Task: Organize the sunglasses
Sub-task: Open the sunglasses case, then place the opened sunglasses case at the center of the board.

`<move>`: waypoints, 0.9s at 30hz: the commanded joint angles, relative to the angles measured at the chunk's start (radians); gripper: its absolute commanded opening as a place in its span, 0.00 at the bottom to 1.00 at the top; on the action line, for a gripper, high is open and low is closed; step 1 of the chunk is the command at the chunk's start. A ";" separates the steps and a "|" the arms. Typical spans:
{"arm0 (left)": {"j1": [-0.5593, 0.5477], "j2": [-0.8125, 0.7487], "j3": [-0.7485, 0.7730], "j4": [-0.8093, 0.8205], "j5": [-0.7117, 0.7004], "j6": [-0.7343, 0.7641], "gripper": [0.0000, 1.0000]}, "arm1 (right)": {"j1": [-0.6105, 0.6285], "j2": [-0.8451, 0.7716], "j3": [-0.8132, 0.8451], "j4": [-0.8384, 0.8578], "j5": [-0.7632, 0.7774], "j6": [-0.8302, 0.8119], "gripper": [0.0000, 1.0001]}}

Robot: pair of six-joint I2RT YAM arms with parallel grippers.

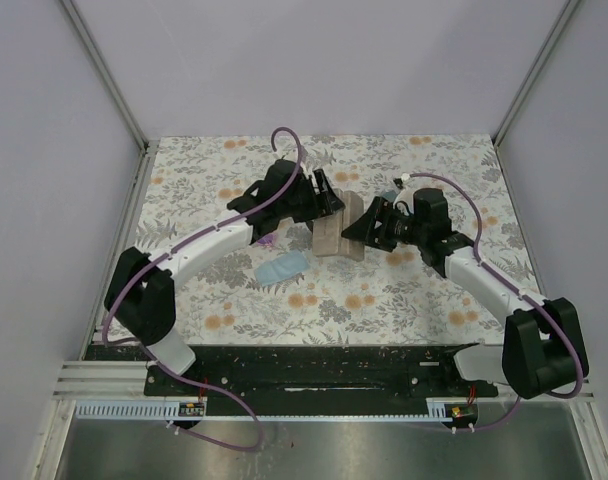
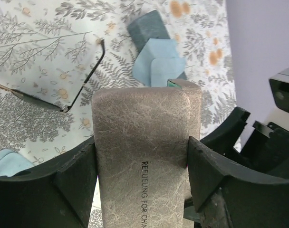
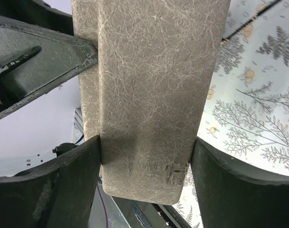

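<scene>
A beige case (image 1: 336,240) is held in the air above the middle of the floral table. My left gripper (image 2: 142,161) is shut on its flanks, and my right gripper (image 3: 147,161) is opening at the opposite end. A green lining (image 2: 172,84) shows at the case's far edge. The black wire-framed sunglasses (image 2: 82,92) lie on the table left of the case, partly out of frame. A small purple thing (image 1: 267,241) beside the left arm may be the purple-lens pair; I cannot tell.
A teal case (image 2: 147,28) with a light-blue cloth (image 2: 158,61) on it lies beyond the beige case. Another light-blue cloth (image 1: 281,268) lies near the left arm. Grey walls (image 1: 74,120) close in the table on three sides.
</scene>
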 commanded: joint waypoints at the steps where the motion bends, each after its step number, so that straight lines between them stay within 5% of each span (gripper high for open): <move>1: -0.027 0.052 0.032 -0.133 -0.162 0.018 0.27 | 0.028 -0.012 0.035 0.048 0.040 -0.051 0.86; 3: -0.026 0.049 0.038 -0.135 -0.176 0.018 0.28 | 0.028 -0.034 0.021 0.045 0.072 -0.054 0.99; 14: -0.061 0.118 0.291 -0.504 -0.441 0.237 0.30 | 0.028 -0.169 -0.039 -0.036 0.238 -0.122 0.99; 21: -0.224 0.314 0.536 -0.908 -0.797 0.316 0.33 | 0.029 -0.342 -0.119 -0.177 0.518 -0.125 1.00; 27: -0.360 0.408 0.609 -1.000 -0.943 0.282 0.36 | 0.028 -0.511 -0.177 -0.262 0.743 -0.100 1.00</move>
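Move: The sunglasses case is held by both hands, its middle about 3 cm back, 2 cm right and 3 cm below the left hand; from the right hand it lies some 3 cm ahead and 3 cm left, about level. On the table, roughly 19 cm below the left hand, are the black sunglasses 14 cm ahead and 4 cm left, the flat blue cloth 5 cm back and 13 cm left, and the blue-grey case 12 cm ahead and 19 cm right. The case, already ajar, passes to the left hand alone: the right fingers spread and let go of its near end, then that hand draws away right about 8 cm, swinging clockwise. The left keeps its pinch, sinking some 6 cm and going left, lifting partway, then sinking again and easing back towards the flat cloth, rolling its left side up about 60 degrees. ##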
